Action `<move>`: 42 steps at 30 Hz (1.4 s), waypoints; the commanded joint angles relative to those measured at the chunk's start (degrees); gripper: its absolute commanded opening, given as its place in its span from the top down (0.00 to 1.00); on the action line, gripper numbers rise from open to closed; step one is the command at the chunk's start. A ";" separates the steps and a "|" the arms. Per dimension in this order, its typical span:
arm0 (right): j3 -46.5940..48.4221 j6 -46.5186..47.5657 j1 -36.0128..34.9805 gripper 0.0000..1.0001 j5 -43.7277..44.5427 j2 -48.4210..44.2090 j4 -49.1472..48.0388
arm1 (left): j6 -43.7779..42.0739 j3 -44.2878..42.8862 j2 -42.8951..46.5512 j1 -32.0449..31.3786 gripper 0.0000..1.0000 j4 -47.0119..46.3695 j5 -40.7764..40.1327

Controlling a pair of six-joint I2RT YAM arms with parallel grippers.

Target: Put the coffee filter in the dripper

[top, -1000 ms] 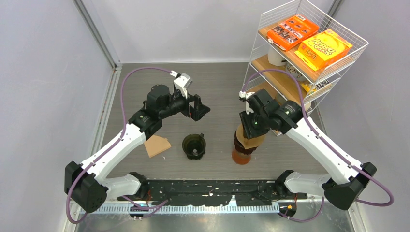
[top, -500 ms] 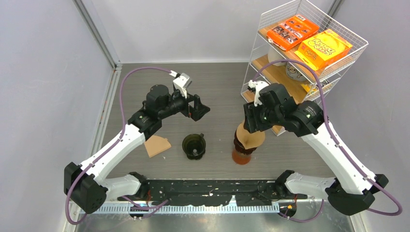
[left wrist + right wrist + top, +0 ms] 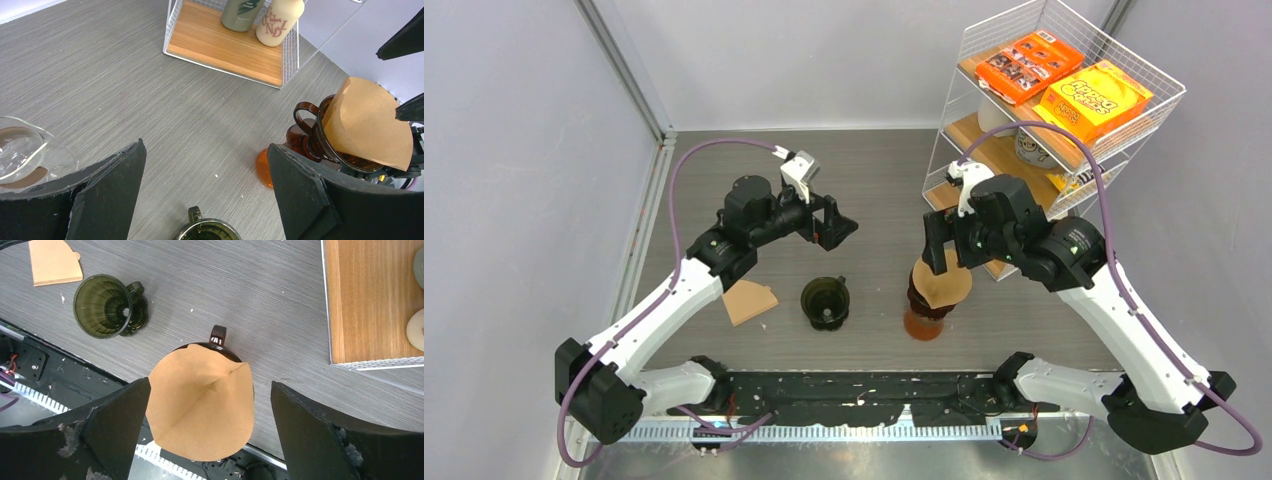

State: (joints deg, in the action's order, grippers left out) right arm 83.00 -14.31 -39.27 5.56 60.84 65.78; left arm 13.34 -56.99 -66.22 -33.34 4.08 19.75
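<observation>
A brown paper coffee filter [image 3: 942,284] sits as an open cone in a dark brown dripper [image 3: 921,302], which stands on an amber vessel [image 3: 921,324]. From the right wrist the filter [image 3: 202,407] covers the dripper, with only its handle [image 3: 218,335] showing. My right gripper [image 3: 946,255] hangs open just above the filter, one finger on either side and not touching it [image 3: 210,385]. My left gripper [image 3: 834,226] is open and holds nothing, up and left of the dripper; its view shows the filter [image 3: 370,122] to the right of its fingers [image 3: 206,150].
A dark green dripper [image 3: 826,302] stands left of the brown one. Further left a flat filter [image 3: 749,300] lies on the table. A wire rack [image 3: 1064,90] with boxes and bottles stands at the back right. A glass vessel [image 3: 20,152] sits beside my left gripper.
My right gripper has opened wide, let go of the filter and lifted up and back a little. The filter stays in the brown dripper. The left arm has not moved.
</observation>
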 commanded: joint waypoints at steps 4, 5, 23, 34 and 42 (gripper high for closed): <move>-1.37 -0.34 -0.22 0.04 6.79 0.56 -2.61 | 0.54 -0.76 1.63 0.21 0.01 -1.78 1.14; -1.82 -0.08 -0.21 0.05 7.46 1.03 -2.60 | 0.53 -0.81 1.66 0.26 0.00 -1.79 1.11; -9.26 0.04 -0.21 0.05 6.03 1.71 -6.69 | 0.49 -1.03 0.99 0.21 0.00 -1.73 1.16; -11.34 0.01 -0.24 0.05 4.88 1.40 -7.44 | 0.53 -1.17 0.91 0.22 0.00 -1.68 1.39; -8.61 -0.17 -0.20 0.05 4.89 -1.38 -5.86 | 0.50 -1.11 1.16 0.26 0.01 -1.58 1.31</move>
State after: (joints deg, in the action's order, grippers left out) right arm 71.37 -14.06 -39.27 10.37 62.50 60.47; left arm 13.34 -56.99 -66.19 -33.34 4.10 19.79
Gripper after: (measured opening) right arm 0.955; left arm 0.995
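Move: The coffee filter sits on the brown dripper some 10 cm below the right hand's open fingers, about 4 cm back and neither left nor right of them; the brown dripper is right under the filter, and the orange server under that, about 24 cm below the hand. The green dripper stands roughly 20 cm to the hand's left and 3 cm back. From the idle left hand, the filter lies about 19 cm right, 8 cm back and 9 cm down. Towards the coffee filter's far part the right hand sinks about 7 cm, its fingers still wide open, first drifting some 2 cm forward and 1 cm right and rolling roughly 10 degrees, left side dipping. It then slows and all but halts, with the left finger reaching in over the paper and the right finger beside the dripper's rim; contact can't be made out. ##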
